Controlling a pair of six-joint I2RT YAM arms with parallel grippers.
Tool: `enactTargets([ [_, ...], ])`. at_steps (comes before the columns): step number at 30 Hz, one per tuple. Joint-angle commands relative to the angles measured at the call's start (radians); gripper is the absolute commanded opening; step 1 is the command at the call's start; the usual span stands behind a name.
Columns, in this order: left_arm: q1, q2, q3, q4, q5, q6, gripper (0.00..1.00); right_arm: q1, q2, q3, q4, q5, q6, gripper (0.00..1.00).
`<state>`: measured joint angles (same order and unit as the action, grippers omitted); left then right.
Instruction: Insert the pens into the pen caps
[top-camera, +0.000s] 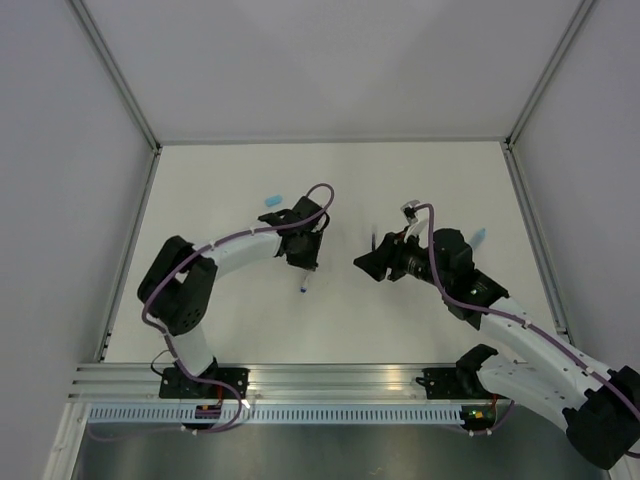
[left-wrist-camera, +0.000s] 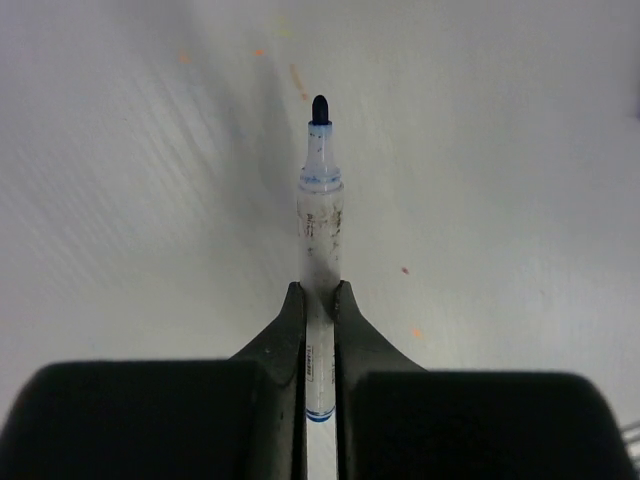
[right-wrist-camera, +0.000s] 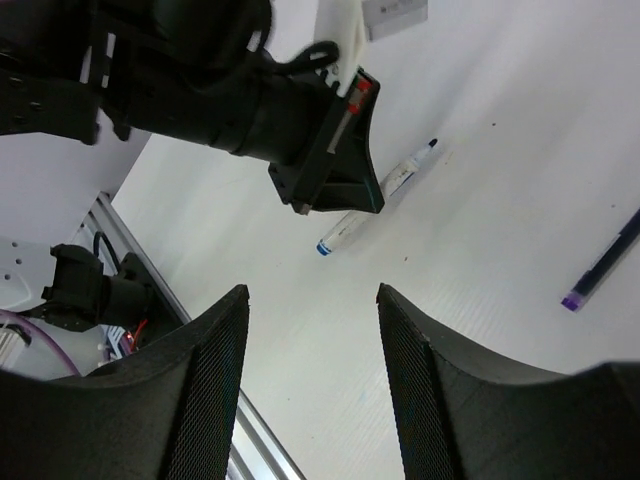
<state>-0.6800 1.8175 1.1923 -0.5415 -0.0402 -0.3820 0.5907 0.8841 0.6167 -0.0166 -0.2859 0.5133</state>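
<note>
My left gripper (left-wrist-camera: 320, 292) is shut on a whitish pen (left-wrist-camera: 321, 215), whose dark blue tip points away from the wrist camera. From above, the same pen (top-camera: 305, 282) sticks out below the left gripper (top-camera: 304, 258), just over the table. To its right, my right gripper (top-camera: 362, 263) is open and holds nothing. In its wrist view the right gripper (right-wrist-camera: 312, 292) faces the held pen (right-wrist-camera: 400, 180). A dark pen (right-wrist-camera: 605, 262) with a purple end lies on the table. A light blue pen cap (top-camera: 271, 200) lies behind the left gripper. Another light blue cap (top-camera: 478, 236) lies right of the right arm.
The white table (top-camera: 400, 180) is walled on three sides. An aluminium rail (top-camera: 330, 378) runs along the near edge, where both arm bases are bolted. Purple cables loop over each arm.
</note>
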Motion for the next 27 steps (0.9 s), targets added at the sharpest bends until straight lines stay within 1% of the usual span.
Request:
enactTargets([
  [1, -0.001, -0.170, -0.048, 0.173, 0.178, -0.092, 0.02, -0.005, 0.035, -0.034, 0.202, -0.107, 0.050, 0.60],
  [4, -0.003, -0.268, -0.114, 0.288, 0.246, -0.152, 0.02, 0.000, 0.058, -0.055, 0.266, -0.165, 0.057, 0.61],
  [5, -0.003, -0.293, -0.158, 0.366, 0.290, -0.187, 0.02, 0.004, 0.064, -0.063, 0.273, -0.164, 0.059, 0.61],
  [8, -0.003, -0.387, -0.248, 0.504, 0.390, -0.259, 0.02, 0.009, 0.082, -0.071, 0.282, -0.134, 0.053, 0.61],
  [9, -0.003, -0.406, -0.264, 0.578, 0.408, -0.277, 0.02, 0.009, 0.088, -0.072, 0.285, -0.134, 0.053, 0.61],
  [12, -0.003, -0.460, -0.306, 0.676, 0.468, -0.339, 0.02, 0.012, 0.114, -0.083, 0.314, -0.124, 0.065, 0.60],
  [18, -0.004, -0.529, -0.365, 0.794, 0.494, -0.420, 0.02, 0.032, 0.136, -0.098, 0.372, -0.133, 0.076, 0.60],
  [23, -0.006, -0.550, -0.415, 0.909, 0.517, -0.500, 0.02, 0.047, 0.145, -0.113, 0.418, -0.125, 0.080, 0.59],
  [27, -0.012, -0.563, -0.439, 0.965, 0.505, -0.531, 0.02, 0.063, 0.142, -0.133, 0.489, -0.127, 0.096, 0.56],
])
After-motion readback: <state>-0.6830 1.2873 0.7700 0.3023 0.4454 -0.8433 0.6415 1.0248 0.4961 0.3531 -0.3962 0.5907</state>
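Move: My left hand, fingers down, already pinches the white marker just clear of the table, tip forward. It is bound for my open right gripper, some 14 cm to its right, 6 cm back and 17 cm higher. The marker is thus about 14 cm left of my right hand, 6 cm ahead and 17 cm below. From my left hand, the purple pen lies roughly 17 cm right and 6 cm ahead, the light blue piece about 11 cm left and 20 cm ahead. I swing my left hand up about 19 cm, fast at first and then easing, also going right towards my waiting right gripper. My left wrist rolls some 60 degrees, so the fingers turn from pointing down to pointing right, and I keep my pinch on the marker. My right hand comes leftward to meet it, sinking slightly, its fingers staying open. ##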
